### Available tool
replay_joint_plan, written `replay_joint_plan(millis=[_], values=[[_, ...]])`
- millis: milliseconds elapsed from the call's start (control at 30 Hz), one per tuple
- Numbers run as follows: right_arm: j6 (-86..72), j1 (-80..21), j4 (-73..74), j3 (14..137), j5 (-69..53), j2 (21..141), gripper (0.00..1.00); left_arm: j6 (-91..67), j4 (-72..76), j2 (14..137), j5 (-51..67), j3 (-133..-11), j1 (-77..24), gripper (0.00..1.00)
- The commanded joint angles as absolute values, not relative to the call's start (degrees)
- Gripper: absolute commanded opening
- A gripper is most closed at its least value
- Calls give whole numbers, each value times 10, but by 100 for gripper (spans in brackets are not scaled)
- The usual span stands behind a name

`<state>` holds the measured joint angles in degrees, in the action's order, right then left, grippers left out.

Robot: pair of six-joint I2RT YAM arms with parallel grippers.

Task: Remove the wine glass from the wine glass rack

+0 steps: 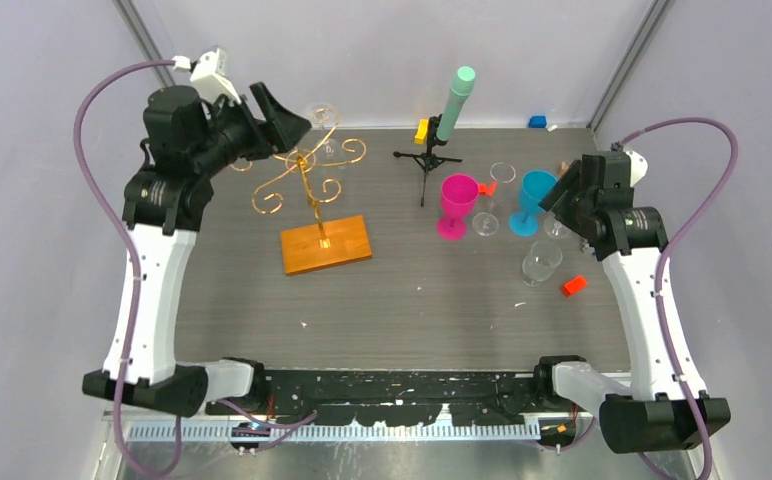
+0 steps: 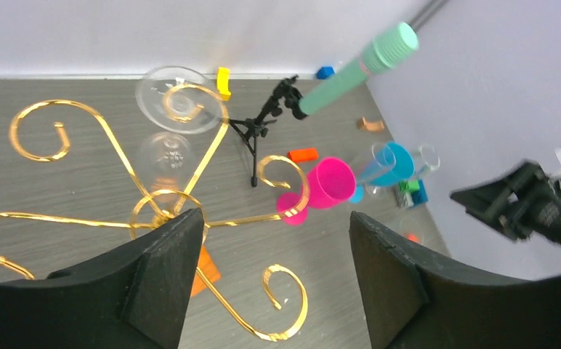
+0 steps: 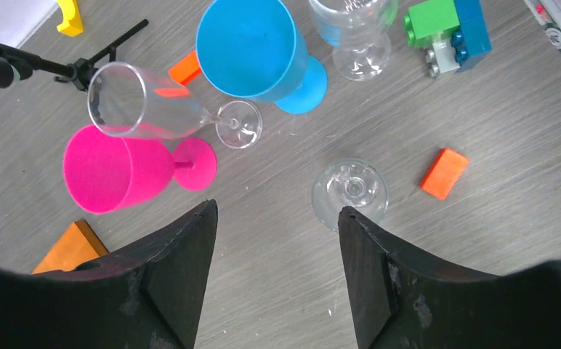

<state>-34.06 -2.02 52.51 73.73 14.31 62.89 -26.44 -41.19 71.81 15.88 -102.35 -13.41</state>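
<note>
The wine glass rack is a gold scroll stand on an orange-brown wooden base at the table's left middle. A clear wine glass hangs upside down from a far scroll arm. In the left wrist view its round foot rests on the scroll and its bowl hangs below. My left gripper is open and empty, raised just left of the rack top, short of the glass; the left wrist view shows it above the scrolls. My right gripper is open and empty over the glasses at right.
A black tripod with a mint-green cylinder stands behind the rack's right. A pink goblet, a blue goblet and clear glasses stand at right. An orange block, a yellow block and a green-blue brick lie about.
</note>
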Motion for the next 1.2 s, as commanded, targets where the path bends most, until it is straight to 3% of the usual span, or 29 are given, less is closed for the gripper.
replay_joint_plan(millis=[0,133,267,467,1167], values=[[-312,-17,561,745,157,603,67,-366,-350,765,278,-1035,-72,68],[-309,-17,561,736,135,578,66,-429,-313,801,282,-1030,-52,57],[-300,-17,565,731,115,566,66,-474,-271,826,269,-1017,-52,55],[-286,-17,575,738,115,555,66,-476,-252,831,193,-987,-52,55],[-262,-17,568,726,82,537,66,-542,-163,888,213,-945,-52,53]])
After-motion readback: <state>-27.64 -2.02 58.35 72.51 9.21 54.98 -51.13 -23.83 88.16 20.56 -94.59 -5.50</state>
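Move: The last wine glass hangs upside down on the rack's far hook. Its middle is about 15 cm ahead of the left hand, straight in line and some 18 cm below, with its foot uppermost. The rack's hub is roughly 5 cm ahead, 4 cm left and 12 cm down; the bare right hook is 8 cm ahead, 8 cm right and 10 cm down. From the right hand that glass is some 17 cm farther out and 48 cm left, about level. Towards the hanging glass's foot the left hand reaches forward about 13 cm over the rack while sinking roughly 9 cm, quick at first, then easing in. The wrist rolls its left side down and tips some 20 degrees, and the fingers narrow to half open around the line to the foot. The open right hand draws back about 4 cm. ##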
